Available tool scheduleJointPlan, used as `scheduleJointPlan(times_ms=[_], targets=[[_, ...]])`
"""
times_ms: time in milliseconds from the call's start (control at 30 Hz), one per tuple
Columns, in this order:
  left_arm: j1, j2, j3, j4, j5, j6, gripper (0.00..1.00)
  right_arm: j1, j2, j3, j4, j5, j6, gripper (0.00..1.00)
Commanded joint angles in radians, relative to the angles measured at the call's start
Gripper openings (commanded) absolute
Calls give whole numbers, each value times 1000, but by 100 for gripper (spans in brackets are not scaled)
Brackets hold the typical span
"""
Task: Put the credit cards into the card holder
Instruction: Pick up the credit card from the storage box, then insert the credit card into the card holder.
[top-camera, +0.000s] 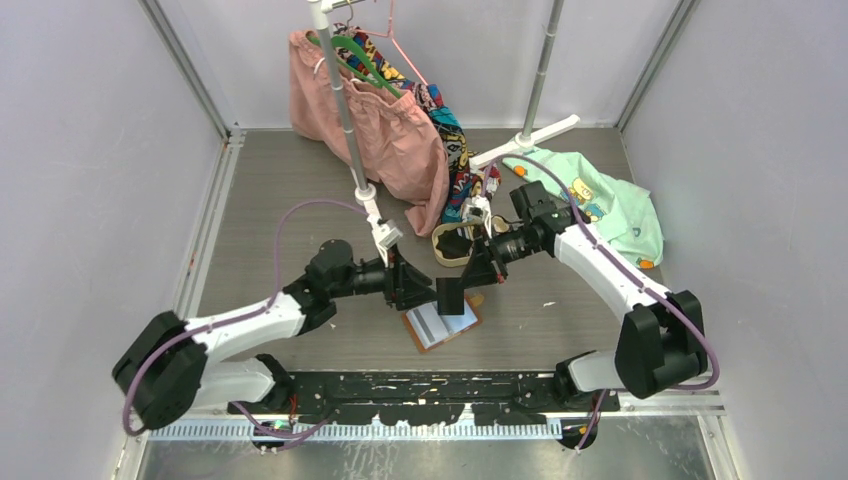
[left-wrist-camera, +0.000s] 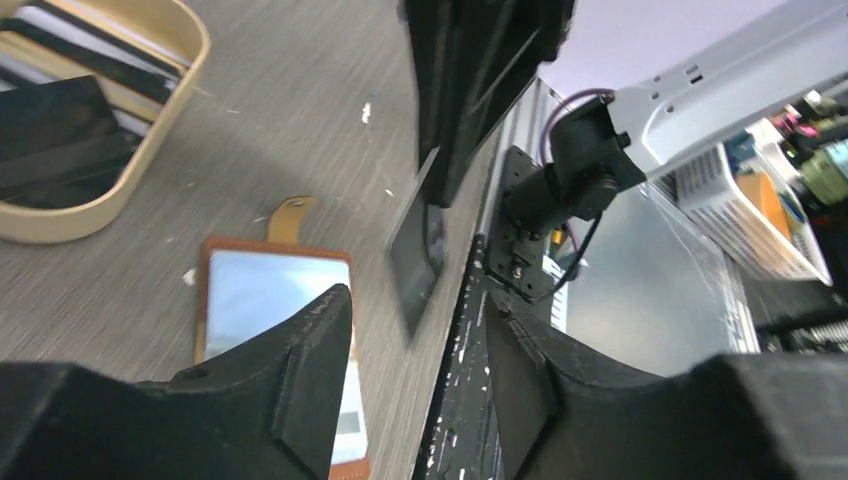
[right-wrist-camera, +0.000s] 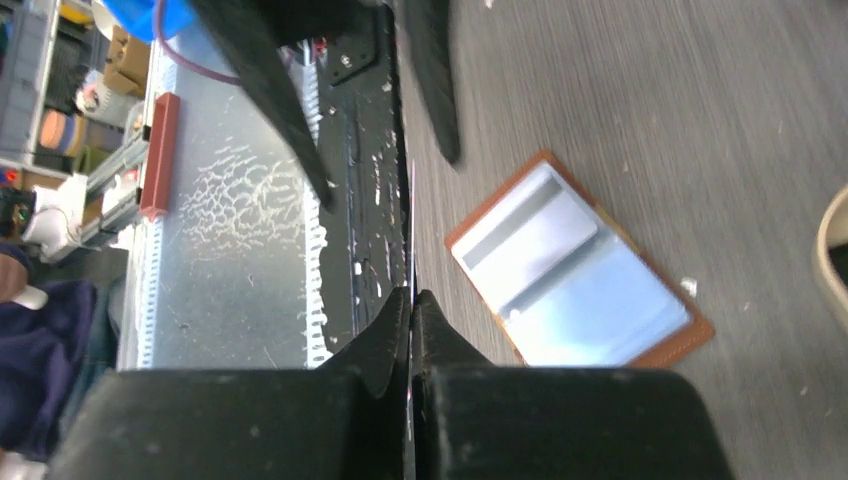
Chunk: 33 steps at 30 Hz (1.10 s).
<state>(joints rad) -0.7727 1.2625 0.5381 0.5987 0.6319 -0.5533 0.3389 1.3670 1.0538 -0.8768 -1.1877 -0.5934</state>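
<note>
The card holder (top-camera: 440, 322) lies open and flat on the table, tan-brown with pale pockets facing up (right-wrist-camera: 575, 270). Just above its far edge hangs one dark credit card (top-camera: 450, 297), upright. My right gripper (top-camera: 478, 275) is shut on it, and the right wrist view shows the card edge-on (right-wrist-camera: 411, 220) between the closed jaws (right-wrist-camera: 411, 295). My left gripper (left-wrist-camera: 420, 305) stands open, its fingers on either side of the card (left-wrist-camera: 418, 258) without touching it. More dark credit cards (left-wrist-camera: 60, 140) lie in the oval beige tray (left-wrist-camera: 150, 150).
The beige tray (top-camera: 440, 245) sits just behind the card holder. A clothes rack's foot (top-camera: 380, 235) stands close behind my left gripper, with a pink garment (top-camera: 370, 110) hanging on it. A mint-green garment (top-camera: 600, 205) lies at the back right. The black base rail (top-camera: 430, 385) runs along the near edge.
</note>
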Motion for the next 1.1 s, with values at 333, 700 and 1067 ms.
scheduleJointPlan(times_ms=[333,700,1067], targets=[[-16,-221,-236,-159,-378,-244,50,-5,125,-224,529,251,670,1],[-113,-37,-228,-184,-491,-423,47,-5,192,-193,433,279,637,1],[-147,40,-146,-336,-536,-470,47,25,297,-123,326,263,574,1]])
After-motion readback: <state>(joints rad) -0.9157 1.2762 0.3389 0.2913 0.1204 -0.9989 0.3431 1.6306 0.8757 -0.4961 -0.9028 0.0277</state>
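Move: The black credit card is already pinched in the right fingers, sticking out to their left. The open card holder lies about 4 cm to the right hand's left, 1 cm back and some 19 cm below; the storage box is about 16 cm ahead and 1 cm to the right, with the hem of the pink trousers about 20 cm ahead and 8 cm to the left. For the left hand, the holder is about 3 cm to the right, 1 cm back and 18 cm below. The black card goes down towards the open card holder in the right hand's kept pinch, about 12 cm lower and a little forward, while that wrist dips its fingertips and turns clockwise. The left hand, still half open, first backs away left from the card by about 5 cm, then sinks some 15 cm to beside the holder's left edge, its fingers tipping down and swinging counter-clockwise to point more forward. ##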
